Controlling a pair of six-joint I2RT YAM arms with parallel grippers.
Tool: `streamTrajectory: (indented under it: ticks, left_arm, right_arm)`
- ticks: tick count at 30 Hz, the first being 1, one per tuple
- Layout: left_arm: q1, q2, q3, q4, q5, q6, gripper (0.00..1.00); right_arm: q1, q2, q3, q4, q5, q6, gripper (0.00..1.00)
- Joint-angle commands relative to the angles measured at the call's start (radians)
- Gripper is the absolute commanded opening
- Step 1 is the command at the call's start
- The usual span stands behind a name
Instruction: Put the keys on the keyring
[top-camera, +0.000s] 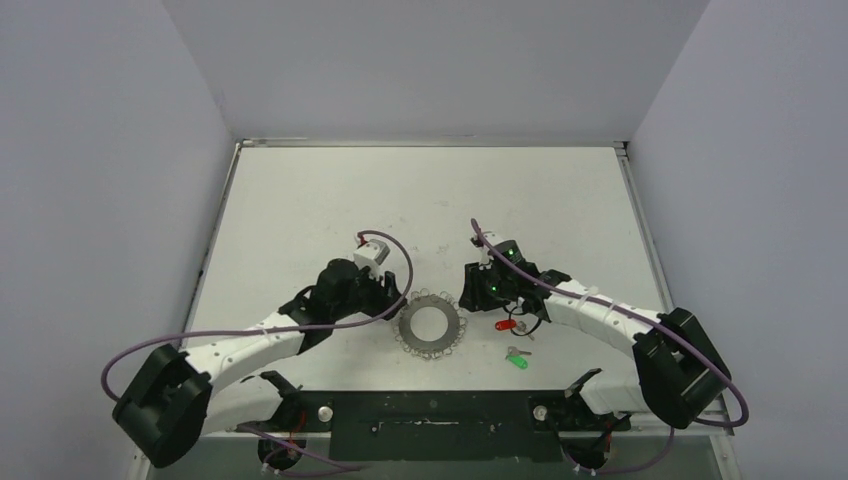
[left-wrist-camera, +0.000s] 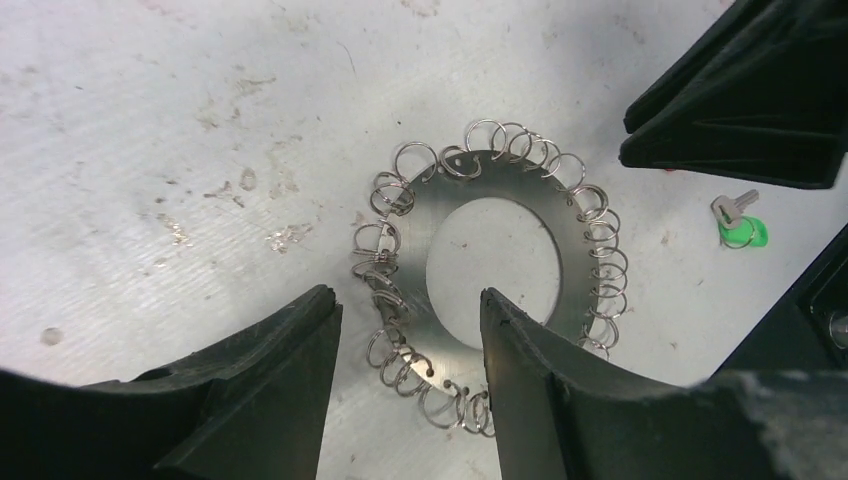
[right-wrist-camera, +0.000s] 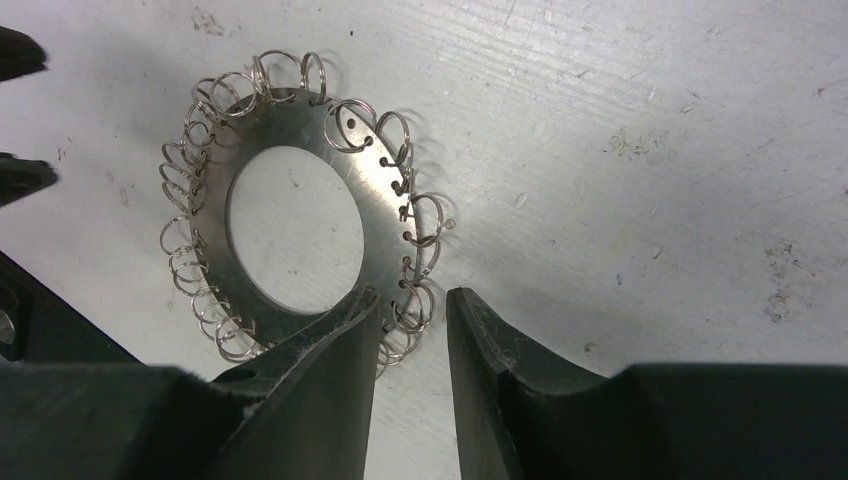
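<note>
The keyring (top-camera: 431, 327), a flat silver ring fringed with small wire loops, lies flat on the table between both arms. My left gripper (top-camera: 397, 301) is open at its left side; in the left wrist view (left-wrist-camera: 407, 296) its fingers straddle the keyring (left-wrist-camera: 440, 215) rim, one outside and one over the central hole. My right gripper (top-camera: 467, 300) is open at the ring's right side. In the right wrist view (right-wrist-camera: 412, 295) a few loops of the keyring (right-wrist-camera: 365, 200) sit in its narrow gap. The red-tagged key (top-camera: 506, 324) and the green-tagged key (top-camera: 518, 360) lie loose under the right arm.
The green-tagged key (left-wrist-camera: 740, 225) shows right of the ring in the left wrist view, below the right gripper's fingers (left-wrist-camera: 740, 100). White walls enclose the table (top-camera: 330, 200) on three sides. Purple cables loop off both arms.
</note>
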Motion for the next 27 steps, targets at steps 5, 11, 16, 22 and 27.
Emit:
streamTrajectory:
  ticks: [5,11,16,22,27]
  left_arm:
    - [-0.009,-0.371,-0.105,-0.122,-0.021,0.269,0.52]
    - [-0.015,-0.517,-0.201,-0.032,0.187,0.446,0.53]
    - [-0.036,-0.497,-0.191,-0.026,0.255,0.56,0.55]
    - [-0.079,-0.425,-0.138,-0.07,0.272,0.755,0.55]
    - [-0.142,-0.369,-0.086,-0.214,0.211,0.954,0.53]
  right_arm:
    - [-0.014,-0.051,0.001,0.006,-0.013,-0.037,0.32]
    - [-0.018,-0.039,0.003,0.009,-0.028,-0.043,0.33]
    - [-0.018,-0.034,0.004,0.009,-0.032,-0.044,0.33]
    - [-0.018,-0.032,0.0,0.013,-0.033,-0.045,0.33]
    - [-0.018,-0.035,-0.005,0.013,-0.033,-0.045,0.33]
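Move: The keyring plate's centre lies about 6 cm to the left hand's right, 3 cm back and roughly 6 cm below it. The red-tagged key is some 22 cm to this hand's right and 3 cm back; the green-tagged key is 23 cm right and 9 cm back. From the right hand, the plate's centre is about 8 cm left, 3 cm back and 4 cm down. The left hand heads back round the left side of the keyring plate, about 7 cm in all, ending off its rear-left rim. It first rises some 4 cm while bowing about 3 cm left, then sinks about 2.5 cm and returns right. The wrist turns and rolls roughly 50 degrees in all, swinging the fingers clockwise to point more to the right; they stay half open. ##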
